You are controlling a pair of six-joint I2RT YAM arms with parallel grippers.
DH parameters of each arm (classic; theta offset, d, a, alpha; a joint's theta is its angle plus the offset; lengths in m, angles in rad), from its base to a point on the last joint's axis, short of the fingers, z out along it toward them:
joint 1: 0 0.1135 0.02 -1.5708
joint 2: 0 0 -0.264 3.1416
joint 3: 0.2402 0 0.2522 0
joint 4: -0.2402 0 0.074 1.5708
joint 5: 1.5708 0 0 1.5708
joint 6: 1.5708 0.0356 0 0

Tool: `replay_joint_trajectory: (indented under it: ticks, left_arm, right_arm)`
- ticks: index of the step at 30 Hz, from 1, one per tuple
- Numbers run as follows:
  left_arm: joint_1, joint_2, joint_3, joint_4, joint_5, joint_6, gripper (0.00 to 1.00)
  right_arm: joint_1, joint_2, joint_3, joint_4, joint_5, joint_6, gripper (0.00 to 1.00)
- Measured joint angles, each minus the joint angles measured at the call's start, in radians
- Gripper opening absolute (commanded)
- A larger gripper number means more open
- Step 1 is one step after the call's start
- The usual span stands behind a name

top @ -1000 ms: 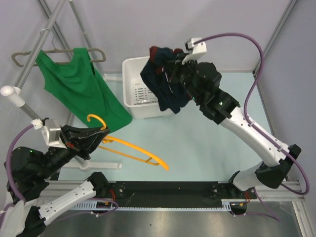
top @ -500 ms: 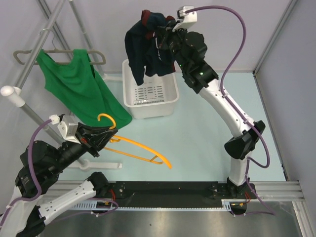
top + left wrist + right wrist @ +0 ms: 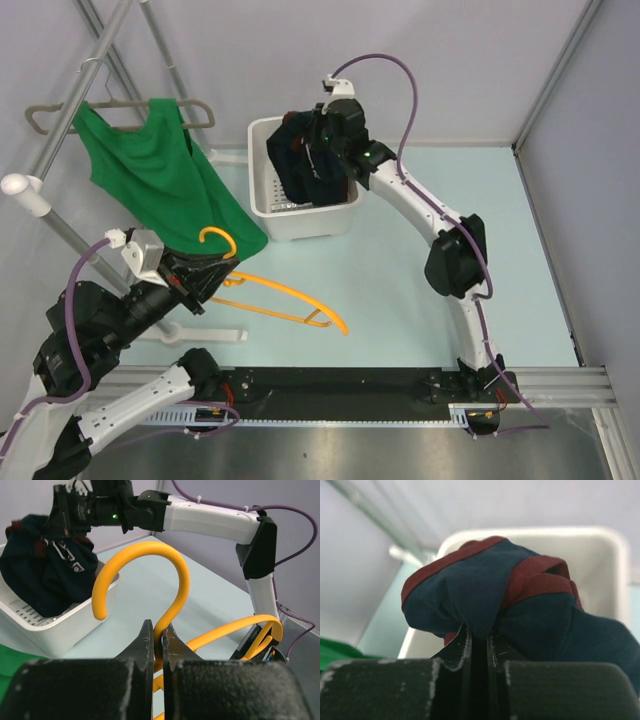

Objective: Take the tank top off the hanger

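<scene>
The bright green tank top [image 3: 165, 185] hangs from the grey-beige hanger [image 3: 62, 108] on the rack at the far left, its hem above the table. My left gripper [image 3: 205, 268] [image 3: 160, 635] is shut on the neck of an orange hanger [image 3: 285, 300] [image 3: 150, 575], just below the tank top's hem. My right gripper [image 3: 318, 150] [image 3: 479, 635] is shut on a dark navy garment with red stripes [image 3: 305, 170] [image 3: 490, 595], which is bunched inside the white basket [image 3: 262, 135] [image 3: 600, 565].
A metal rack with slanted poles [image 3: 110, 60] and a white-capped post [image 3: 25, 195] stands at the left. The white basket sits at the table's back middle. A black rail [image 3: 350, 385] runs along the near edge. Grey walls enclose the table.
My right arm swung left and down, bringing the navy garment from above the basket into it. My left gripper shifted slightly with the orange hanger.
</scene>
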Motion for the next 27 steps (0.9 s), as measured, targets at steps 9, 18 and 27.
replay_joint_trajectory:
  ticks: [9, 18, 27]
  left_arm:
    - [0.000, 0.023, -0.007, -0.001, -0.018, -0.004, 0.00]
    - [0.000, 0.106, -0.010, -0.004, -0.046, -0.011, 0.00]
    - [0.000, 0.152, -0.013, -0.016, -0.081, -0.025, 0.00]
  right_arm:
    - [0.000, 0.127, 0.214, -0.334, -0.128, 0.080, 0.95]
    - [-0.059, -0.250, -0.090, -0.511, -0.239, -0.014, 1.00]
    - [-0.053, -0.851, -0.557, -0.515, -0.464, -0.052, 1.00]
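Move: The right hand, still gripping the dark tank top, hangs over the white bin: the bin's middle is roughly 21 cm below it, about 2 cm to its left and level with it fore and aft. The green top is some 15 cm back and 28 cm left, slightly lower; the yellow hanger is about 44 cm back and 4 cm left, near its height. From the left hand the bin lies roughly 42 cm ahead, 5 cm right and 34 cm down. Dip the right gripper about 5 cm towards the bin, edging left, and spread its fingers wide to let go of the tank top. Then pull it back out past the bin's near side and to the right, some 25 cm back in all, climbing again and turning counter-clockwise about 20 degrees. Meanwhile keep the yellow hanger pinched in the left gripper and ease it forward, down and a little right. ##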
